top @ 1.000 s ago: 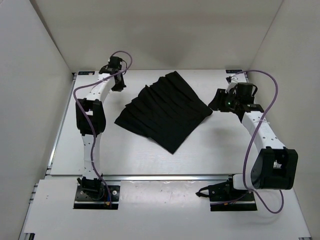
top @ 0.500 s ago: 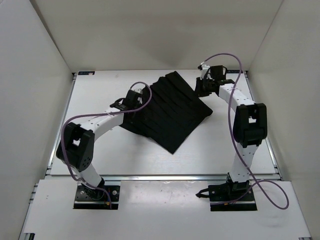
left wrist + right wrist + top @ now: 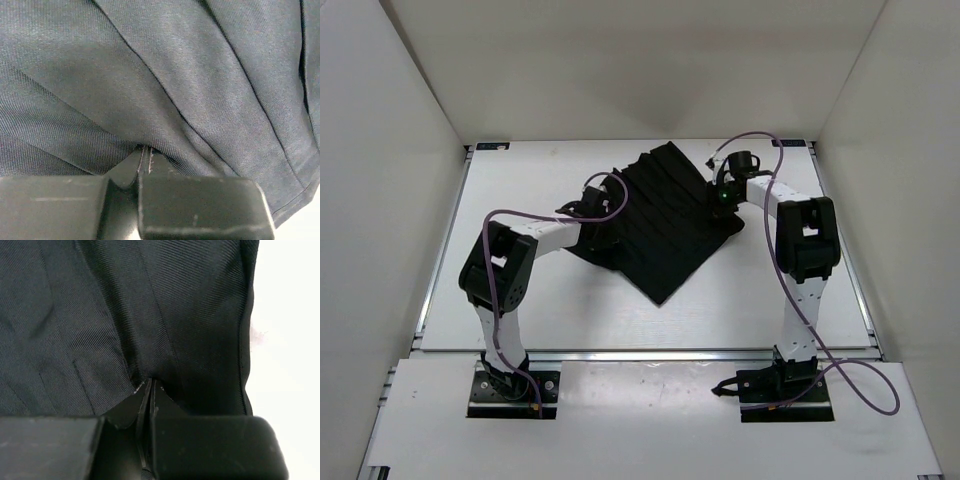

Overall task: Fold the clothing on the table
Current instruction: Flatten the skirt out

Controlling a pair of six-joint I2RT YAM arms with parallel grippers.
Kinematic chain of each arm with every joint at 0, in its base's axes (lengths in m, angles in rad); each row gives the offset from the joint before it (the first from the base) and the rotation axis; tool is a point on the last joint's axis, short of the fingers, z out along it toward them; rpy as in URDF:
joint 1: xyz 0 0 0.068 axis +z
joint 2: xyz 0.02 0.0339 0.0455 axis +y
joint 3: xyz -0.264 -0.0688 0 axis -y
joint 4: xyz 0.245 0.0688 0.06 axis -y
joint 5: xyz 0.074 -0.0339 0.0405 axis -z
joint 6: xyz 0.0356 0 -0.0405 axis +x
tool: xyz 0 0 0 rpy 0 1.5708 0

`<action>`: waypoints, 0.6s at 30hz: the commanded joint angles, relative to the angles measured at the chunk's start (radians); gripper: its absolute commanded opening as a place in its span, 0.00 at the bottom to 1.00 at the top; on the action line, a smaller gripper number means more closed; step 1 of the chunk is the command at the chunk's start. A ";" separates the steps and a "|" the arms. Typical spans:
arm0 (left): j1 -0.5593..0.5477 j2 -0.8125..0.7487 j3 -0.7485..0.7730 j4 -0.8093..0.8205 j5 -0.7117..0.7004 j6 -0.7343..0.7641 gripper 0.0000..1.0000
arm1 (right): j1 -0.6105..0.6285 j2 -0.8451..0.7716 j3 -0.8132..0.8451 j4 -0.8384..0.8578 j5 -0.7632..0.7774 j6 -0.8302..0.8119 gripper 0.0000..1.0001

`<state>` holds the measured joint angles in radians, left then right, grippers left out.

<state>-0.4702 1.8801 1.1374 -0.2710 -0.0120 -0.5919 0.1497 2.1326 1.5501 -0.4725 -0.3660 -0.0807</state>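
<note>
The clothing (image 3: 665, 235), a black pleated garment, lies spread on the white table (image 3: 520, 300) as a tilted diamond. My left gripper (image 3: 600, 212) rests on its left part; in the left wrist view the gripper (image 3: 145, 149) is shut, its tips pressed into the fabric (image 3: 200, 75), which puckers around them. My right gripper (image 3: 721, 197) sits on the garment's upper right edge. The right wrist view shows that gripper (image 3: 151, 382) shut too, tips pushed against the dark cloth (image 3: 100, 315), with the hem and white table (image 3: 290, 340) just to the right.
White walls close in the table on three sides. A metal rail (image 3: 650, 352) runs along the near edge in front of both arm bases. Purple cables loop off each wrist.
Both arms swung in from the table's sides onto the garment. The right gripper went from open to shut. The garment's outline has barely shifted.
</note>
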 commanded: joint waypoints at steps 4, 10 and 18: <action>0.051 0.019 0.034 -0.029 -0.036 0.027 0.00 | 0.007 -0.040 -0.139 -0.008 0.038 -0.011 0.00; 0.142 0.099 0.178 -0.100 -0.036 0.060 0.00 | 0.011 -0.118 -0.220 -0.047 0.053 0.010 0.00; 0.170 0.261 0.490 -0.223 -0.036 0.142 0.00 | 0.019 -0.354 -0.430 -0.014 0.035 0.073 0.00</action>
<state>-0.2893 2.1120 1.5181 -0.4271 -0.0357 -0.5056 0.1574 1.8568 1.1694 -0.4488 -0.3534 -0.0402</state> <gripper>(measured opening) 0.026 0.001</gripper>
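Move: The left hand's shut fingertips already press into the skirt, whose middle lies about 6 cm ahead and 15 cm to the right, at table height; its near corner is some 16 cm back and 14 cm right. From the right hand, also shut on the cloth, the skirt's middle lies 3 cm back and 15 cm left, its far corner 17 cm ahead and 14 cm left, its right corner 5 cm back and 5 cm right. Shut fingertips still pressing the skirt, the left sweeps about 11 cm forward-left while the right drags 10 cm back. ##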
